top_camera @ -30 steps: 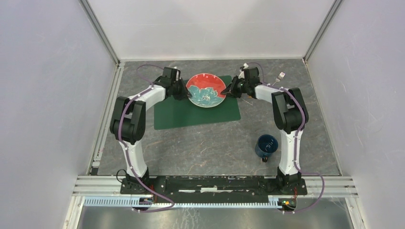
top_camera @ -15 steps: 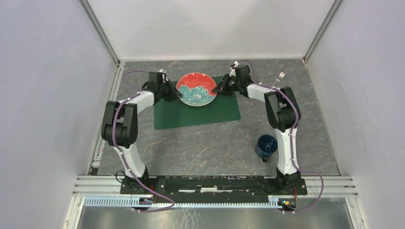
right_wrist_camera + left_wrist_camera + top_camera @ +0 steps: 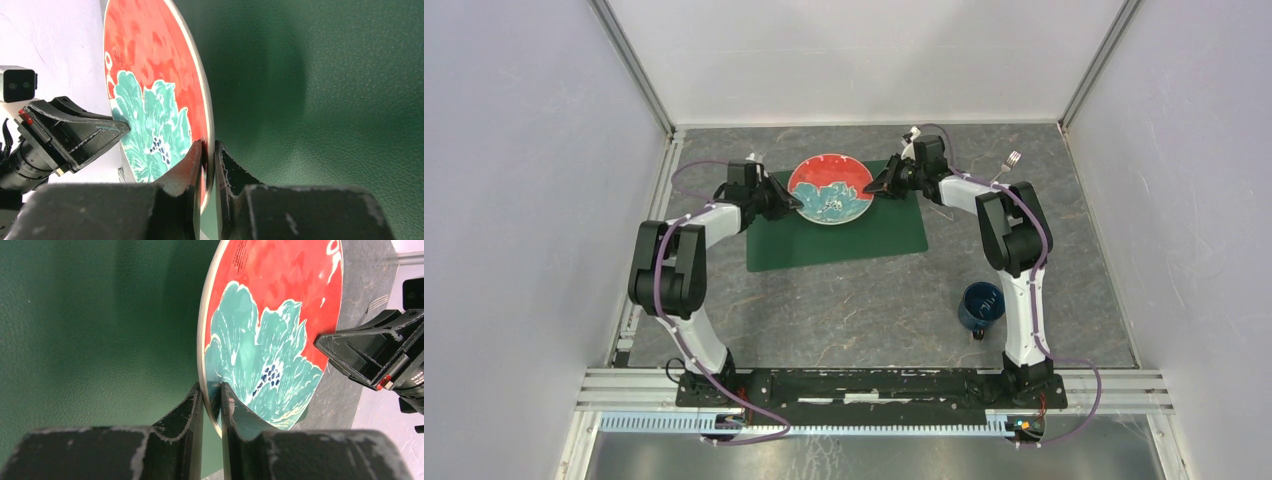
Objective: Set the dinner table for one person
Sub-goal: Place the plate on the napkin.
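Observation:
A round plate [image 3: 829, 188], red with a teal flower, hangs between both grippers over the far edge of the dark green placemat [image 3: 834, 242] on the dinner table [image 3: 854, 305]. My left gripper [image 3: 795, 200] is shut on its left rim; in the left wrist view the plate [image 3: 270, 320] edge sits pinched in the left gripper [image 3: 212, 390]. My right gripper [image 3: 872, 187] is shut on the opposite rim, and the right wrist view shows the plate [image 3: 150, 90] rim clamped in the right gripper [image 3: 208, 150] above the placemat [image 3: 325, 100].
A dark blue mug [image 3: 981, 305] stands on the table beside the right arm's base link. A fork [image 3: 1010, 162] lies at the far right near the back wall. Metal frame rails border the table on the left and right.
Both grippers have carried the plate to the left by a small distance, keeping hold of its two rims. The arms' elbows shifted left with it.

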Robot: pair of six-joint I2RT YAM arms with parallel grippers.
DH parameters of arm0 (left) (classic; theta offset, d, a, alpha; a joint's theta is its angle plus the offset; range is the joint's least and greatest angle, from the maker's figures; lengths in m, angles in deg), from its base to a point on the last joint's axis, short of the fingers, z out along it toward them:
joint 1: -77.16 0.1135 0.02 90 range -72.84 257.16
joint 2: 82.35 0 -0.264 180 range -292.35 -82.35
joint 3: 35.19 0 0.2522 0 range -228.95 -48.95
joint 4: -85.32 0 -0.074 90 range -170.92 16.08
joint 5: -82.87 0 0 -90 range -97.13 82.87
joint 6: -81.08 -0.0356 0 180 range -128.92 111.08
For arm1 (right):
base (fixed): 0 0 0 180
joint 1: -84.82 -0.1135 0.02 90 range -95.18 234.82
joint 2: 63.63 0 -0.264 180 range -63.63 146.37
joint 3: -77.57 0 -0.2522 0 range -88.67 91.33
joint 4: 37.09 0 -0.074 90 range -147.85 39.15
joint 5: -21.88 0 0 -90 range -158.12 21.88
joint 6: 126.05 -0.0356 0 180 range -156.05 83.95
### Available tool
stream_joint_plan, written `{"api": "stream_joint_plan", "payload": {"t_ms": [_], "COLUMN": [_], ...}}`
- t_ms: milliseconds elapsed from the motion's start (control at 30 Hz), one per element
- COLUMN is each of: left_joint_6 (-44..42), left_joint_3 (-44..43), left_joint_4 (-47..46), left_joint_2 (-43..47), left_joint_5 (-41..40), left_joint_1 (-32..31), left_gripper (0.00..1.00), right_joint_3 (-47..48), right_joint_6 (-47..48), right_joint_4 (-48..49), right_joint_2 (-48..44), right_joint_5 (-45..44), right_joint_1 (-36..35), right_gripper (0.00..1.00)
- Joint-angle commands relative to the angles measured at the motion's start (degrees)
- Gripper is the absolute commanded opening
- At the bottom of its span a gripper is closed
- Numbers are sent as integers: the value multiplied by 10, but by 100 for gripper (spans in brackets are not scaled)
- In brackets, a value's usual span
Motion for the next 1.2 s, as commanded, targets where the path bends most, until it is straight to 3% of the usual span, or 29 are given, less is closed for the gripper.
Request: {"api": "stream_joint_plan", "payload": {"t_ms": [0,600,1167], "left_joint_6": [37,70,74], "left_joint_3": [7,126,117], "left_joint_4": [-100,-149,-181], "left_joint_2": [55,109,56], "left_joint_5": [89,68,80], "left_joint_1": [-20,-10,-7], "left_gripper": [2,2,2], "right_joint_3": [16,-27,-35], "right_joint_6": [-4,25,40], "right_joint_4": [59,40,23], "right_joint_2": [-11,-29,-20], "right_joint_5": [104,108,104], "right_joint_1": [-56,-60,-60], "right_gripper": [0,0,0]}}
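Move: The plate is already pinched between my hands. The middle of the green napkin I am taking it to lies about 6 cm below: from my left hand some 8 cm to the right and about 1 cm ahead, and from my right hand some 7 cm to the left and 3 cm back. The fork is about 26 cm to the right of my right hand and 7 cm ahead; the mug is some 22 cm to its right and 28 cm back. I keep both grips on the plate's opposite rims and draw it back over the napkin, drifting about 1 cm left. Halfway through I also start to sink: my left hand goes about 5 cm back and 3 cm down in all, my right about 4 cm back and 2.5 cm down, both wrists turning some 5 degrees counter-clockwise. Both hands then nearly stop, my left still sinking slightly. ##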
